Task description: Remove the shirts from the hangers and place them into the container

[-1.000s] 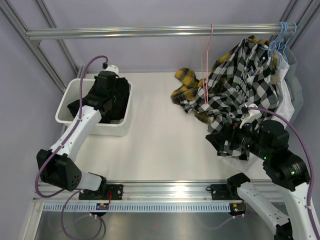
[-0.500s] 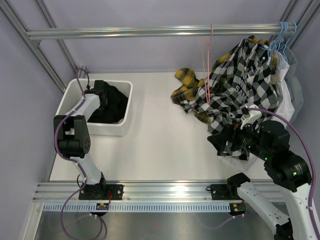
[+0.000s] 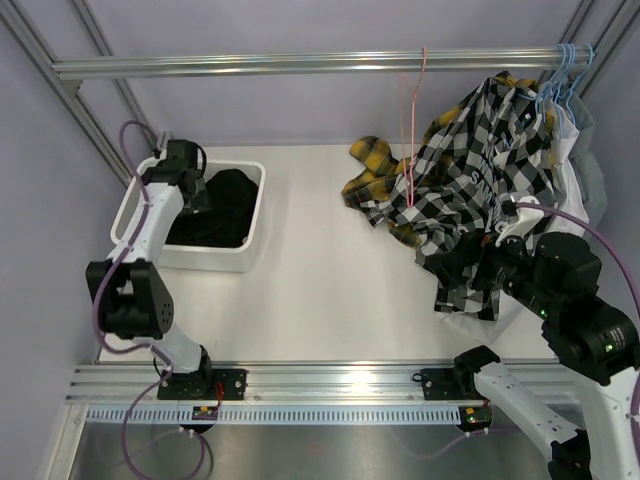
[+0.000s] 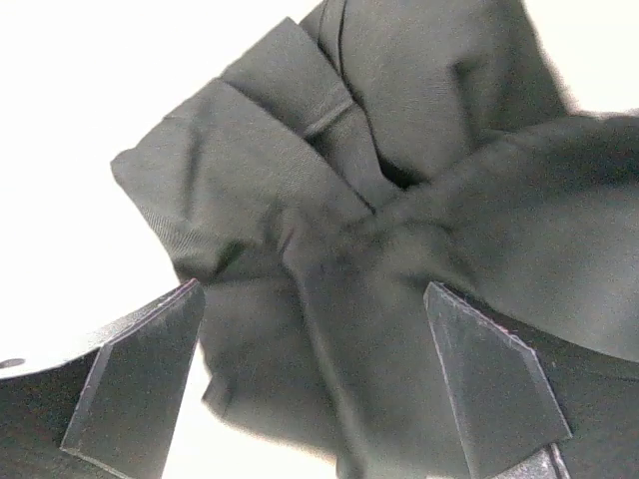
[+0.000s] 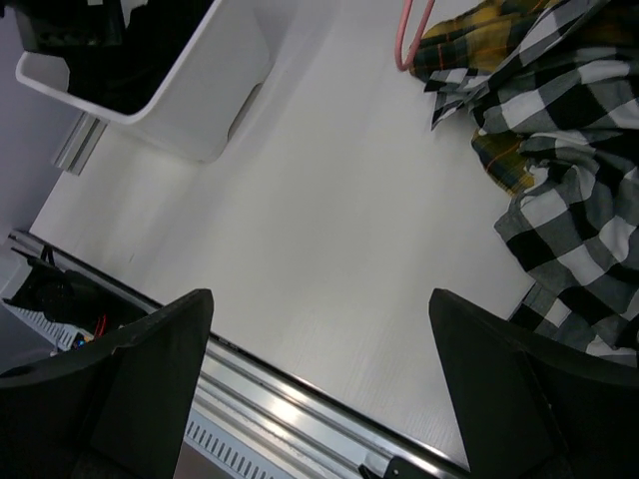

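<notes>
The plain black shirt (image 3: 222,205) lies bunched inside the white container (image 3: 132,222) at the back left. My left gripper (image 3: 197,195) hangs over the tub's left part, jaws open; in the left wrist view the black shirt (image 4: 379,180) lies loose just beyond the gripper (image 4: 319,389). The black-and-white checked shirt (image 3: 480,170) hangs from light blue hangers (image 3: 558,80) at the right. A yellow-and-black plaid shirt (image 3: 372,165) trails onto the table beneath it. A bare pink hanger (image 3: 410,130) hangs on the rail. My right gripper (image 3: 447,270) is open and empty in front of the checked shirt's hem (image 5: 569,180).
A white shirt (image 3: 575,190) hangs behind the checked one at the far right. The metal rail (image 3: 300,65) spans the back. Bare white table (image 5: 329,230) lies between the tub (image 5: 190,110) and the hanging shirts. The aluminium base rail (image 3: 330,380) runs along the near edge.
My left gripper has opened and let go of the black shirt, and its arm has swung to the tub's back left. The right arm has shifted slightly right.
</notes>
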Robot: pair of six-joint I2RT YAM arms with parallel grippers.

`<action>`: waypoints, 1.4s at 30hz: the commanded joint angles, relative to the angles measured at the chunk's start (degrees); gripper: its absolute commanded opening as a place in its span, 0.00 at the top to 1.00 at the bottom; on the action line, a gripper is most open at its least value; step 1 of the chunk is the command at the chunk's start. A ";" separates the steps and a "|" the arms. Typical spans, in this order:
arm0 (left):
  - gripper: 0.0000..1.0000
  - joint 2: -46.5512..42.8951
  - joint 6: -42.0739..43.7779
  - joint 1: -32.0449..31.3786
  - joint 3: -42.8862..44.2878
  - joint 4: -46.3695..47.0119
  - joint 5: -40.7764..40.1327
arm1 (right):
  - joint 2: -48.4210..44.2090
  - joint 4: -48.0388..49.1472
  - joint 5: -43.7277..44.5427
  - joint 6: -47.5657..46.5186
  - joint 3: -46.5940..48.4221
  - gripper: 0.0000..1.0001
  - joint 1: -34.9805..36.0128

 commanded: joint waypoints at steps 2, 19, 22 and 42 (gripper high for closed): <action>0.01 -13.50 -0.44 0.01 3.07 -1.24 7.60 | 5.02 -1.54 12.04 0.01 10.33 0.01 -0.13; 0.01 -51.66 6.06 -11.76 -18.82 3.42 32.49 | 34.12 -1.03 35.12 -3.76 38.83 0.01 -16.46; 0.01 -53.77 6.59 -14.13 -19.96 2.46 30.21 | 37.64 -0.76 31.97 -3.15 39.72 0.00 -20.59; 0.01 -56.77 6.50 -21.87 -24.89 1.75 27.48 | 39.50 4.25 9.89 -9.73 27.59 0.06 -30.10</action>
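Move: Some 23 cm ahead of the right hand and 16 cm to its right, at about its own height, hangs the upper part of the checkered shirt; the blue hangers are 6 cm farther right of that and about 12 cm higher. The empty pink hanger hangs 20 cm ahead, 2 cm left. From the left hand, the black shirt's middle is 4 cm back, 9 cm right and 8 cm below, the checkered shirt's upper part roughly 60 cm right. Swinging up and over in an arc, the right hand goes about 20 cm forward and 17 cm right to the checkered shirt's upper part, rising and then sinking again, its wrist turning clockwise about 50 degrees and slightly back, fingers staying nearly wide open. The left hand, already open, lifts out of the container, then draws back and right, tilting up and turning clockwise, to its near right corner. ##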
